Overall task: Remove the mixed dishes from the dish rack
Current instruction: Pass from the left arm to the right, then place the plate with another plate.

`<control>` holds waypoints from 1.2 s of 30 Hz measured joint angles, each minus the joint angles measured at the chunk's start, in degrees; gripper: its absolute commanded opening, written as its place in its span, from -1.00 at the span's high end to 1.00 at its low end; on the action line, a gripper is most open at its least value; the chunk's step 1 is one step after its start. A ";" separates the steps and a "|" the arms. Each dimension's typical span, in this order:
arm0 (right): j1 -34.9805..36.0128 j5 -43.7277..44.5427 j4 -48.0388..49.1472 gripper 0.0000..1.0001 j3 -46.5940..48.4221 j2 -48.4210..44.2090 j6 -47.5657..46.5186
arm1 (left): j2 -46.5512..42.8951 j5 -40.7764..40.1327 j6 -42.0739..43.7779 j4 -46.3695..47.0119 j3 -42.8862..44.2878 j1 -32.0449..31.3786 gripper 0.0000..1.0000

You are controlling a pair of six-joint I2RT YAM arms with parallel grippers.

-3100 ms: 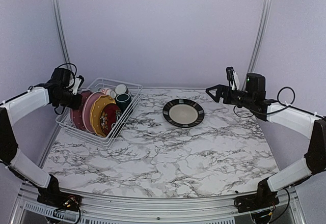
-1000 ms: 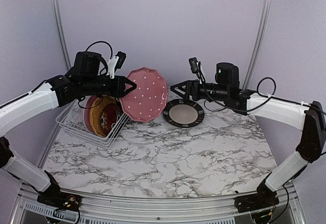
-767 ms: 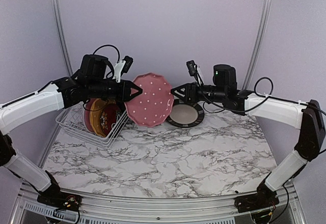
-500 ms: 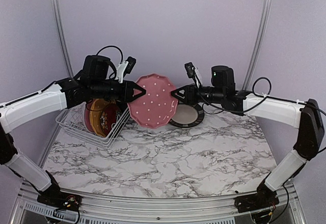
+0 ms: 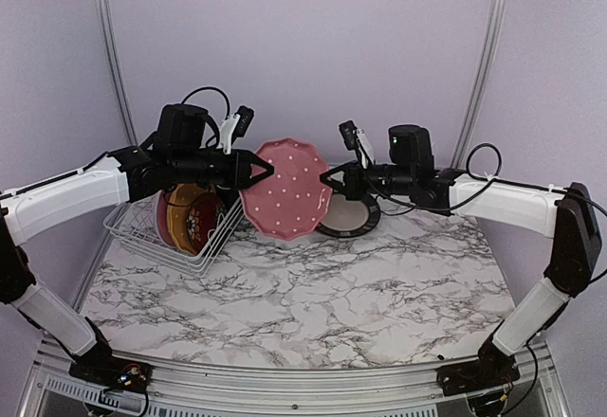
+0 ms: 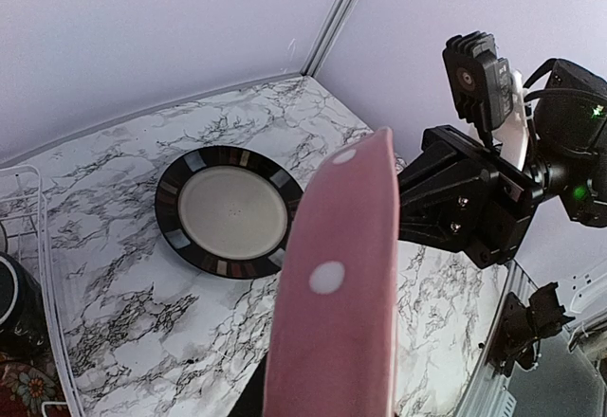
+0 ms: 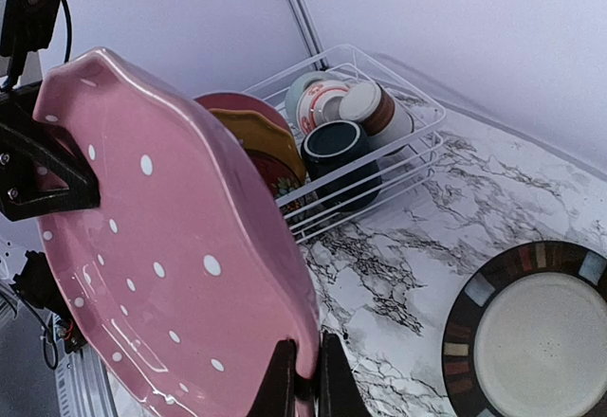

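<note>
A pink plate with white dots [image 5: 285,190] hangs upright in the air above the table, between the dish rack [image 5: 142,244] and a black-rimmed plate [image 5: 358,218]. My left gripper [image 5: 248,169] is shut on its left rim. My right gripper [image 5: 327,178] is shut on its right rim; in the right wrist view the two fingers [image 7: 305,371] pinch the pink plate's [image 7: 161,246] edge. The rack [image 7: 403,95] holds an orange-yellow plate [image 7: 261,133], a dark red floral plate [image 7: 285,185], a teal mug [image 7: 341,147] and pale cups [image 7: 327,99]. In the left wrist view the pink plate [image 6: 332,303] hides my left fingers.
The black-rimmed plate with a cream centre [image 6: 232,210] lies flat on the marble table [image 5: 313,294] at the back, partly behind the pink plate. Metal frame posts [image 5: 104,38] rise at the back corners. Both arms meet over the table's back half.
The left arm carried the pink plate up from the rack and to the right. The right arm reached left, and its open jaws shut on the plate's right rim.
</note>
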 measured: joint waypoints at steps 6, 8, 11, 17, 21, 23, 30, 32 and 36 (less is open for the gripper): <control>0.00 1.11 -1.29 1.00 0.00 -0.02 0.31 | -0.04 -0.70 -0.20 1.29 0.07 -0.22 -0.10; -0.33 1.84 -2.91 1.00 0.00 -0.02 0.72 | -0.04 -1.64 -0.35 2.05 0.17 -0.24 -0.36; -1.40 2.54 -5.60 1.00 0.00 -0.02 1.62 | -0.22 -3.39 0.00 2.19 0.39 -0.26 -0.96; -6.88 4.63 -11.91 1.00 0.63 0.28 2.99 | -3.26 -8.96 0.59 1.16 1.14 -0.26 -0.98; -10.51 5.86 -16.46 1.00 3.19 2.75 3.28 | -5.49 -14.05 0.50 0.46 1.92 -0.24 -0.98; -12.11 6.43 -18.14 1.00 4.55 4.46 3.45 | -6.43 -16.13 0.26 0.37 1.97 -0.24 -0.98; -17.29 6.47 -22.69 1.00 8.72 10.80 3.74 | -9.97 -20.31 -0.59 0.55 -0.04 -0.24 -0.98; -18.84 6.49 -23.76 1.00 10.23 12.92 3.76 | -11.34 -20.87 -0.59 1.22 -1.66 -0.24 -0.98; -20.90 6.25 -24.50 1.00 12.79 16.61 4.22 | -12.96 -21.70 -0.59 1.77 -3.72 -0.24 -0.98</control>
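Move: My right fingers are shut on the right rim of the pink plate, whose middle is about 10 cm to their left, 1 cm back and 4 cm below. The black-rimmed plate lies some 16 cm ahead, 6 cm to the right and 25 cm below. From my left hand, which still pinches the other rim, the dish rack is roughly 10 cm ahead, 28 cm left and 23 cm below; its dark mug is about 20 cm ahead, 15 cm left and 21 cm below. My left fingers open wide and let go of the pink plate, and that hand draws off about 8 cm to the left and 7 cm up, back towards the rack. My right hand keeps its pinch and carries the plate right, down and forward, some 24 cm in all, over towards the black-rimmed plate, tipping down and swinging clockwise by nearly 30 degrees each. ##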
